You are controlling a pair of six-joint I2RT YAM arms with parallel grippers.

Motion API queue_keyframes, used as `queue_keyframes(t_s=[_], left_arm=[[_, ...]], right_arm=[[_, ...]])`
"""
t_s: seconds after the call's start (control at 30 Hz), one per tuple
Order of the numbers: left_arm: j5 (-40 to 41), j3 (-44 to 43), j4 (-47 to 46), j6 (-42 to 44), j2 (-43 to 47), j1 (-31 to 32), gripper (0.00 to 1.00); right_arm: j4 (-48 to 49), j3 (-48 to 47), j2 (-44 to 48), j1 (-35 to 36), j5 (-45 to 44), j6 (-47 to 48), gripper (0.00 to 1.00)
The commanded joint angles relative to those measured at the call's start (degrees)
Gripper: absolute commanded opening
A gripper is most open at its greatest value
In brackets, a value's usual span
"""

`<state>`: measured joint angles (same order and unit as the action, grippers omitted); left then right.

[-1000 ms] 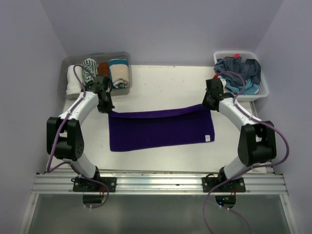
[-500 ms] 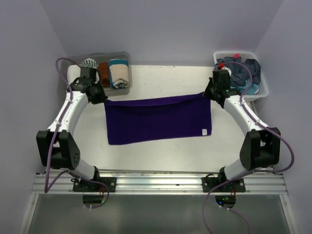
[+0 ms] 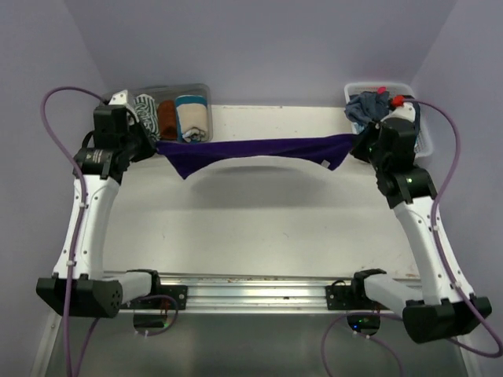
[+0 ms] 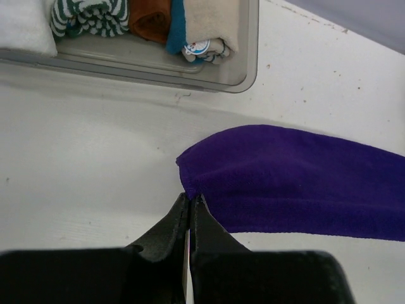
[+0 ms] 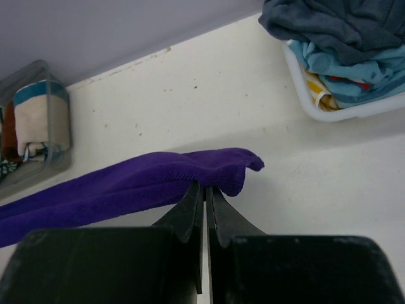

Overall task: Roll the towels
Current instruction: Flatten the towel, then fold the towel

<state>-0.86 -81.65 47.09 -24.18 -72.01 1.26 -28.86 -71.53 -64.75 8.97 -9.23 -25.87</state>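
Observation:
A deep purple towel (image 3: 251, 151) hangs stretched in the air across the back of the table, sagging between both arms. My left gripper (image 3: 155, 146) is shut on its left corner, and in the left wrist view the left gripper (image 4: 190, 197) pinches the purple towel (image 4: 297, 180) at its edge. My right gripper (image 3: 354, 146) is shut on the right corner; the right wrist view shows the right gripper (image 5: 205, 187) clamped on the purple towel (image 5: 133, 183).
A clear plastic tub (image 3: 200, 94) at the back left holds rolled towels: white, green-patterned, rust-brown, cream-and-teal. A white lattice basket (image 3: 424, 145) at the back right holds a heap of navy and light blue towels. Walls close in on three sides.
Both arms rose and drew back and apart, lifting the purple towel off the table. It lay flat a second ago and now hangs taut in the air.

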Motion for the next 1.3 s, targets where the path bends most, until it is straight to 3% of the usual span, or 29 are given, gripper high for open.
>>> queue_keyframes(t_s=[0.0, 0.23, 0.43, 0.53, 0.7, 0.83, 1.03, 1.17, 1.27], left_arm=[[2.17, -2.20, 2.65, 1.86, 6.25, -0.55, 0.00], [3.49, 0.00, 7.48, 2.04, 15.84, -0.55, 0.00], [5.96, -2.46, 10.48, 1.86, 18.22, -0.55, 0.00], [6.31, -0.10, 9.87, 1.68, 15.15, -0.55, 0.00], [5.43, 13.59, -3.73, 0.37, 7.25, -0.55, 0.00], [4.82, 16.43, -10.17, -2.79, -3.45, -0.55, 0.00], [5.69, 9.68, -12.11, -2.54, -15.34, -0.55, 0.00], [5.26, 7.38, -12.02, -2.80, -19.57, -0.64, 0.00], [4.29, 8.78, -12.02, -2.54, -18.88, -0.64, 0.00]], right_arm=[[-6.98, 0.51, 7.85, -0.27, -2.71, 2.66, 0.00], [-21.57, -1.85, 20.17, -0.27, -5.44, 3.63, 0.00], [-30.99, -4.06, 20.11, -0.18, -6.40, 4.25, 0.00], [-28.28, -0.30, 18.00, -0.27, -7.90, 3.81, 0.00], [-10.46, 9.81, 8.08, -0.27, -7.20, 2.23, 0.00], [2.56, 14.13, -3.95, -0.27, -7.20, 0.56, 0.00], [9.44, 4.67, -24.24, -0.27, -6.68, 0.91, 0.00], [8.31, -1.33, -29.99, -0.36, -4.83, 1.08, 0.00], [7.51, -0.90, -29.39, -0.36, -2.73, 0.82, 0.00]])
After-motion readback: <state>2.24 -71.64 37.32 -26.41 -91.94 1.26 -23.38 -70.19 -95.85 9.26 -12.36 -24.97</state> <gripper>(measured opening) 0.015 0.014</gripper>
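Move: The stretch of bare table where the purple towel will come down has its middle about 25 cm to the right of my left hand, 5 cm back and 27 cm below. From my right hand that spot is roughly 24 cm left, 7 cm back and 29 cm down. The grey tray is some 20 cm ahead and 7 cm left of my left hand; the white basket is about 19 cm ahead and 18 cm right of my right. Still pinching the two corners of the purple towel between shut fingers, I whip both hands back and a little up, about 9 cm on my left and 14 cm on my right. Then I swing them forward and down together over 20 cm towards the table, tipping the fingers steeply down, and finish by drawing the held edge levelly forward. ##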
